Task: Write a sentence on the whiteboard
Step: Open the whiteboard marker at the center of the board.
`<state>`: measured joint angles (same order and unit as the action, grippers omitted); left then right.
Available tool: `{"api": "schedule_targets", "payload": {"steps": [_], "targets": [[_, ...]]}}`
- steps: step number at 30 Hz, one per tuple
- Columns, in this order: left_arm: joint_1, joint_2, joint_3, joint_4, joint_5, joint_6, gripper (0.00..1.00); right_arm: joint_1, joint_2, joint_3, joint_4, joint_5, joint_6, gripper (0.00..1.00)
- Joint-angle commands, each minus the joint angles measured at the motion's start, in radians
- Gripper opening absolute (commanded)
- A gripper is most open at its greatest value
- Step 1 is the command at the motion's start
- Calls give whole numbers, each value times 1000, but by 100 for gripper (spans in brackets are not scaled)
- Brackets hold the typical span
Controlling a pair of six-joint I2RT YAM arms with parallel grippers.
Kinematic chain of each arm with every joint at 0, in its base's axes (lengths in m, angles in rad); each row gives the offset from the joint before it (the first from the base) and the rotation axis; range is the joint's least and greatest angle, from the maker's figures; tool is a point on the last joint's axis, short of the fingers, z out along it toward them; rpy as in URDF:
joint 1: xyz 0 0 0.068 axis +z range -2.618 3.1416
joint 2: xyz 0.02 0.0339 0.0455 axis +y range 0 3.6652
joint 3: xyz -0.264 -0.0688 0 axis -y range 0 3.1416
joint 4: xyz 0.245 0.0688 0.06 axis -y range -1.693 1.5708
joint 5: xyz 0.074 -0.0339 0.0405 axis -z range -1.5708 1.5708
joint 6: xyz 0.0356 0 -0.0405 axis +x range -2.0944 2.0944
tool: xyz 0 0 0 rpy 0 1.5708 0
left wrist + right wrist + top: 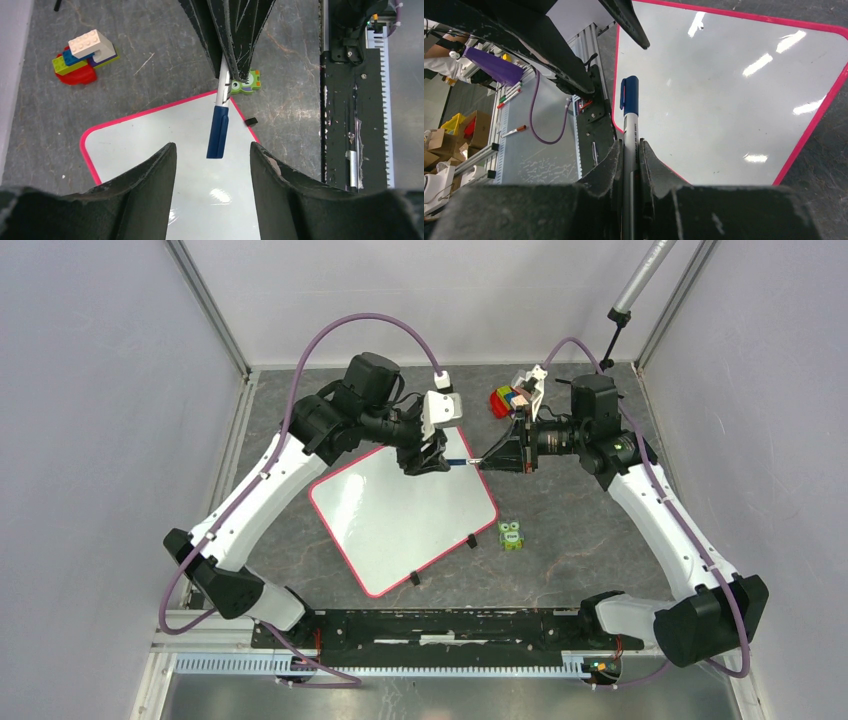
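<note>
The whiteboard (400,515) lies flat on the grey table, tilted, with a pink-red rim; its surface is blank and no blue lettering shows in any view. It also shows in the left wrist view (150,135) and the right wrist view (724,100). My right gripper (490,460) (629,145) is shut on a grey marker (630,115) with its blue cap on, held above the board's far corner. My left gripper (432,458) (212,150) is open, facing the cap (218,131), which lies just ahead of its fingers without touching them.
A pile of coloured bricks (508,400) (82,57) sits at the back behind the right gripper. A small green toy (511,535) (247,82) stands off the board's right edge. Black clips (470,540) sit on the board's near-right rim. The black base rail (450,625) runs along the near edge.
</note>
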<state>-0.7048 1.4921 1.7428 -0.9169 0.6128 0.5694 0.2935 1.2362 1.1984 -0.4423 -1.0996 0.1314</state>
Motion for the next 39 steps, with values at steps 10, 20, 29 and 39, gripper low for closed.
{"api": "schedule_targets", "payload": {"steps": [10,20,29,39], "targets": [[-40,14,-26,16,-54,-11,7,6,-42,7,28,-39,-11,0],[20,-51,-123,-38,-77,35,2,-74,-17,83,-53,-74,-78,0],[56,-72,-110,-108,-136,55,2,-194,15,201,-274,-117,-277,0],[412,-63,-52,12,-94,-255,2,-209,3,200,-335,-15,-418,0]]}}
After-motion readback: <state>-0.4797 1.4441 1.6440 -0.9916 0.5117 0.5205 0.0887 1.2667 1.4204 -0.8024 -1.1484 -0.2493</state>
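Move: The blue cap of the marker, whose barrel the right hand already holds, sits just off the open left fingers, some 2 cm right of that hand, 2 cm below and about 1 cm back. From the right hand the cap is about 6 cm left, 1 cm ahead and 1 cm lower. Counted from the left hand, the whiteboard's centre is roughly 2 cm ahead, 8 cm left and 30 cm below, the green frog block 5 cm back, 16 cm right and 29 cm below. The left hand eases about 2 cm right and as much down onto the marker's blue cap and pinches it shut between its fingers, while the right hand keeps its grip on the barrel almost still. After a short hold the two pull apart along the marker: the left hand sweeps about 10 cm left and half that forward, turning some 20 degrees counter-clockwise, and the right draws some 5 cm right, also a little forward and up. ##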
